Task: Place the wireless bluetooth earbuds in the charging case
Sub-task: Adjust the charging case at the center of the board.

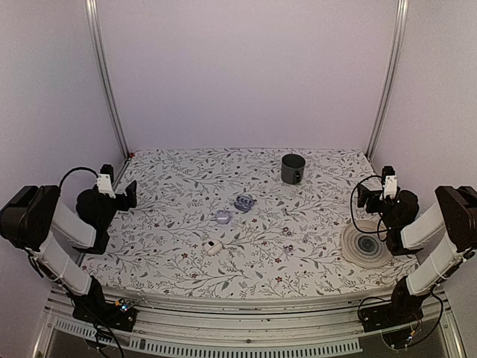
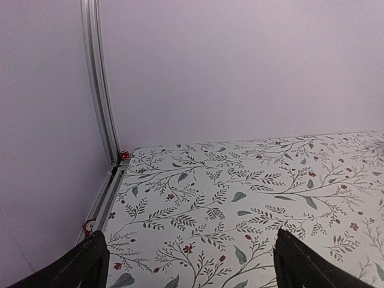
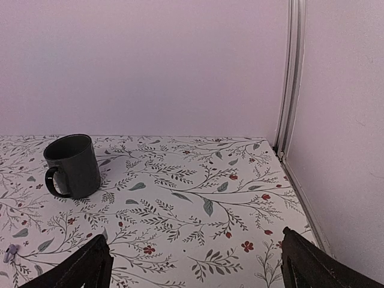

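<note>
The charging case is a small blue-grey piece lying mid-table; it looks open, but detail is too small to confirm. A small lilac-grey piece lies just to its front left. A white round piece with a dark centre lies nearer the front. I cannot make out the earbuds as separate things. My left gripper is open and empty at the table's left edge. My right gripper is open and empty at the right side. Both are far from the case.
A dark mug stands upright at the back, right of centre. A round cream disc with a dark spiral lies under my right arm. Metal frame posts stand at the back corners.
</note>
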Controlling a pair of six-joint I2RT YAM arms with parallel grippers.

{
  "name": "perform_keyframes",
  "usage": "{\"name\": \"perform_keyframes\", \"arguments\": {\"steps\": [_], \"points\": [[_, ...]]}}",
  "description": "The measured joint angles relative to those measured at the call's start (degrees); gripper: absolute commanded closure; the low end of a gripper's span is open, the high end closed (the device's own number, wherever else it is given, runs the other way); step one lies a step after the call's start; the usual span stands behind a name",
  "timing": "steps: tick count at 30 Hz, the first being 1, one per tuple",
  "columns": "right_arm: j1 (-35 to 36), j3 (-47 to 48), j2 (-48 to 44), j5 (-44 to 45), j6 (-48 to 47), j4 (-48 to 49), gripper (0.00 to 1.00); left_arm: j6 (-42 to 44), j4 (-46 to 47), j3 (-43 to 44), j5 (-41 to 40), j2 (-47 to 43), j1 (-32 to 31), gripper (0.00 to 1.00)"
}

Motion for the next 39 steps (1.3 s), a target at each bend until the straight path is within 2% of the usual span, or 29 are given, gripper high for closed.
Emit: {"name": "perform_keyframes", "arguments": {"steps": [15, 18, 21, 28, 35, 39], "points": [[0.00, 0.00, 0.00, -0.02, -0.11, 0.00, 0.01, -0.02, -0.09, 0.00, -0.28, -0.07, -0.04, 0.04], [0.00, 0.11, -0.52, 0.37, -0.04, -1.07, 0.01, -0.02, -4.31, 0.74, -0.74, -2.40, -0.04, 0.04], [0.13, 2.95, -4.61, 2.01, 0.04, -8.87, 0.01, -0.39, -16.50, 7.28, -0.68, -7.45, -0.22, 0.04], [1.31, 21.75, -14.67, 3.74, 8.55, -35.28, 0.01, -8.26, -38.58, 27.10, 5.14, -14.43, -2.10, 0.04], [6.82, 34.99, -15.39, 1.55, 14.03, -57.16, 0.01, -9.51, -59.65, 40.76, 8.50, -15.15, -10.56, 0.04], [6.75, 42.01, -15.30, -1.68, 16.35, -69.35, 0.01, -10.82, -69.22, 46.84, 9.18, -15.21, -11.02, 0.04]]}}
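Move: The white charging case lies on the board about 27 cm to the right of my left hand, some 6 cm back and 14 cm below. From that hand, the lavender box is roughly 30 cm right and 7 cm ahead, the purple holder about 37 cm right and 13 cm ahead. From my right hand the case is some 49 cm left, 6 cm back, 14 cm below; the two earbuds lie about 25 cm left and 3 cm back. From rest, I raise both open hands clear above the board: my left hand climbs about 19 cm, then swings some 11 cm to its right, turning about 20 degrees clockwise. My right hand rises about 14 cm, edges forward and drifts left, rolling its left side up and tipping slightly down. Both grippers stay wide open and touch nothing. ##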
